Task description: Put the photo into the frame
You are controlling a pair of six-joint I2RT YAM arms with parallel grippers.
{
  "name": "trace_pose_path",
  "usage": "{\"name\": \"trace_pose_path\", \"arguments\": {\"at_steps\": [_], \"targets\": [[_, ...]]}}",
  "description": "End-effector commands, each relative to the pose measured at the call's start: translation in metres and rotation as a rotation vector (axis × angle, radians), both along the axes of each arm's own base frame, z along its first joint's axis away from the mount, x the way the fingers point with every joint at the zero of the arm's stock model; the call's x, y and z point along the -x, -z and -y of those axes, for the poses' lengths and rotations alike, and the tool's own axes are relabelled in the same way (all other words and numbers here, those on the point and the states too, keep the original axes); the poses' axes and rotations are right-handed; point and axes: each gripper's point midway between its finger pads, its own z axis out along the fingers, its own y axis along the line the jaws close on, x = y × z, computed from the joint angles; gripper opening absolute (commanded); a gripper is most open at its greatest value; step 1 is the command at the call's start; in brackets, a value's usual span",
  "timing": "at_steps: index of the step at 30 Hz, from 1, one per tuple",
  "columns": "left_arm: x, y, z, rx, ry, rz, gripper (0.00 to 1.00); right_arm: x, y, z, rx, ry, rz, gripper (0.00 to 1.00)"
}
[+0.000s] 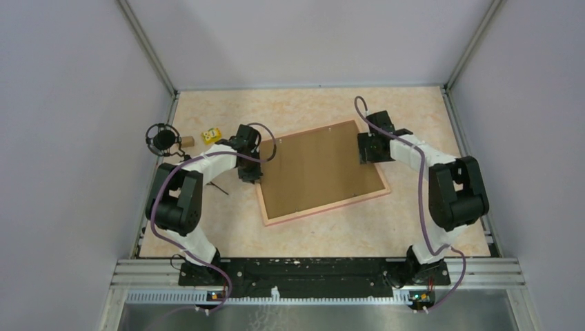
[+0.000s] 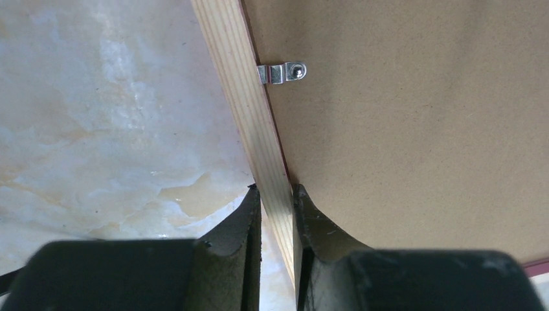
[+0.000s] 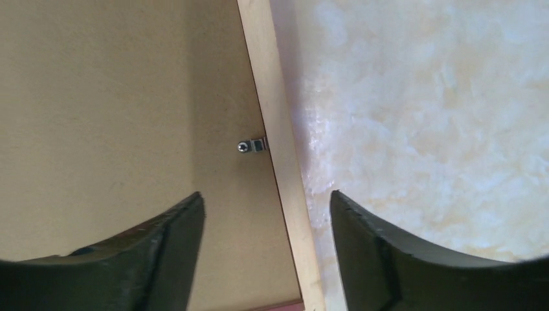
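Note:
The frame (image 1: 324,207) lies back-up and askew on the marbled table, its pale wood rail (image 2: 249,110) edging a brown backing board (image 1: 317,169). My left gripper (image 1: 250,176) is at the frame's left side. In the left wrist view it (image 2: 276,191) is shut on that rail, one finger outside it and one on the board. My right gripper (image 1: 365,150) hovers over the right side. It (image 3: 267,197) is open, its fingers astride the right rail (image 3: 275,116) without touching it. The photo is hidden.
Small metal clips (image 2: 283,72) (image 3: 252,146) reach from the rails onto the board. A yellow object (image 1: 211,136), a wooden block (image 1: 187,141) and a black ringed device (image 1: 163,140) sit at the far left. A thin black stick (image 1: 219,187) lies near the left arm. Walls enclose the table.

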Motion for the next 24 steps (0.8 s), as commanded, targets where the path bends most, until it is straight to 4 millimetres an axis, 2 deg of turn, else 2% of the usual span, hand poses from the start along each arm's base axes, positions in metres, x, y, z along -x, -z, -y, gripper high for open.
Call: {"name": "trace_pose_path", "arguments": {"at_steps": [1,4,8,13,17,20,24], "targets": [[-0.008,-0.020,0.014,0.056,0.111,0.095,0.25,0.009,-0.046,0.005,-0.016,0.047,0.098,0.75],[-0.009,-0.043,0.020,0.102,0.145,0.176,0.38,0.024,-0.052,-0.001,-0.070,0.041,0.107,0.83],[-0.006,-0.078,0.028,0.168,0.203,0.293,0.56,0.050,-0.054,-0.011,-0.138,0.032,0.087,0.85],[0.007,-0.121,0.050,0.303,0.334,0.444,0.77,0.090,-0.049,-0.023,-0.206,0.071,0.039,0.90],[0.021,-0.150,0.073,0.428,0.455,0.518,0.87,0.114,-0.046,-0.018,-0.273,0.235,0.008,0.92],[0.038,-0.167,0.095,0.523,0.565,0.552,0.92,0.127,-0.052,-0.011,-0.330,0.417,0.020,0.92],[0.066,-0.172,0.128,0.573,0.680,0.534,0.92,0.153,-0.044,-0.013,-0.447,0.668,-0.032,0.91]]}}
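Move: The left hand still has the frame's left bar between its pads; a metal clip on that bar lies about 5 cm ahead and 1 cm right, the frame's near left corner some 16 cm back and 3 cm right. The right hand hovers free: its bar's clip lies 4 cm ahead, 1 cm left and 2 cm down, the near right corner roughly 12 cm back and 5 cm right, and the near bar's right-hand clip around 13 cm back and 8 cm left, both some 4 cm lower. Upwards about 15 cm and then rightwards in over the backing board goes the left hand, its fingers opening wide to let go of the left bar while the wrist turns clockwise and the fingertips swing outwards. The right hand first rises clear of the right bar, then draws back about 13 cm towards the near right corner, opening wider and turning clockwise late on. ##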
